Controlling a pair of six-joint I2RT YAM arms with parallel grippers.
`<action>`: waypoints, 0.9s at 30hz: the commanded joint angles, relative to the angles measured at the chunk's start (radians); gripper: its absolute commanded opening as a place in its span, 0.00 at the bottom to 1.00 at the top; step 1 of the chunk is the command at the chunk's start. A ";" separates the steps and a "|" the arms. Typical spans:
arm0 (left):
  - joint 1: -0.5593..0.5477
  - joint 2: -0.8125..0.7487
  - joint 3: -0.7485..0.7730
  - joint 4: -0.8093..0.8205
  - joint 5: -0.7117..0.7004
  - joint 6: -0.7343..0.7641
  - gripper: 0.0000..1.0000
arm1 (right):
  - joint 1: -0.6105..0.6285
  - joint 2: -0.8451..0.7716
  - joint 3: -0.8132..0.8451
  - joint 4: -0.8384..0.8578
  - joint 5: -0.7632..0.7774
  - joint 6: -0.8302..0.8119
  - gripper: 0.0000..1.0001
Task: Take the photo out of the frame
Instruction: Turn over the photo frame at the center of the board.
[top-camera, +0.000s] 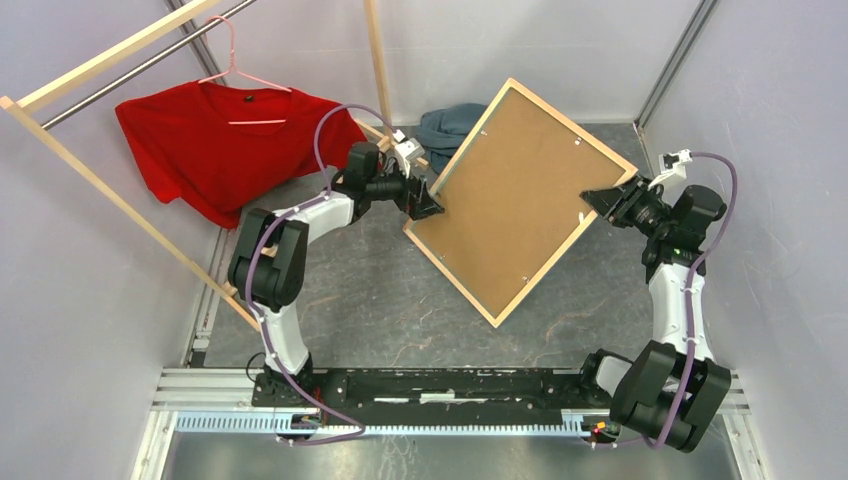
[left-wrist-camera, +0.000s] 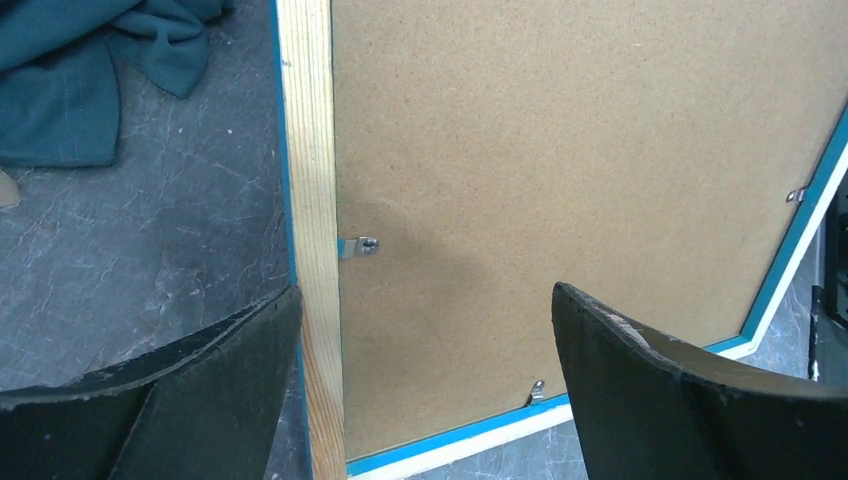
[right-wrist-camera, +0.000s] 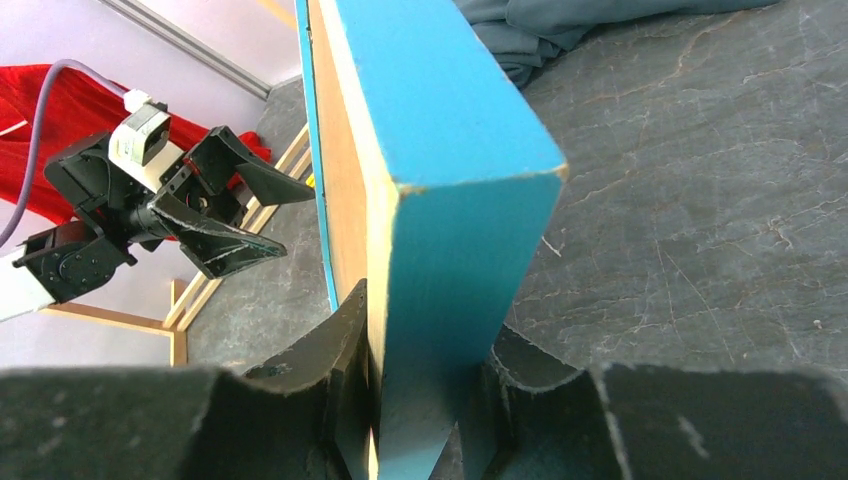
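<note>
The frame hangs tilted above the table with its back toward the top camera. Its pale wood edge and blue side show in the wrist views. A plain brown backing board fills it, held in by small metal clips. The photo is hidden behind that board. My right gripper is shut on the frame's right corner, its fingers pressing both faces. My left gripper stands wide open at the frame's left edge. One finger is outside the wood rail, the other over the board.
A red shirt on a pink hanger hangs from a wooden clothes rack at the back left. A teal cloth lies bunched on the dark table behind the frame. Pale walls close in on both sides.
</note>
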 joint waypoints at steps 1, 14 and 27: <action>-0.007 -0.013 -0.059 0.058 0.057 -0.086 1.00 | 0.008 0.005 -0.015 0.073 0.010 -0.284 0.00; -0.007 0.057 -0.080 0.169 -0.151 -0.117 1.00 | 0.007 0.012 -0.010 0.067 -0.002 -0.295 0.00; -0.006 0.075 -0.104 0.162 0.082 -0.141 1.00 | 0.007 0.045 -0.007 0.064 0.001 -0.302 0.06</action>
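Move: The photo frame, back side up and tilted, has its middle about 15 cm to the left hand's right, roughly level with it in reach and height. Its low left corner lies some 8 cm to that hand's left, 2 cm nearer the base and 7 cm below. The teal cloth is about 19 cm ahead and 11 cm right of the left hand, 11 cm down. From the right hand, already gripping the frame's right-hand edge, the frame's middle is about 15 cm left and 9 cm lower. The photo frame's outer left rim is taken between the left hand's wide-open fingers as that hand sinks about 6 cm beside the low corner, one finger going down outside the blue rim, the other close over the backboard. The wrist tips by under 10 degrees and the fingers don't close. The right hand keeps its pinch on the far-right edge, easing down about 1 cm. ##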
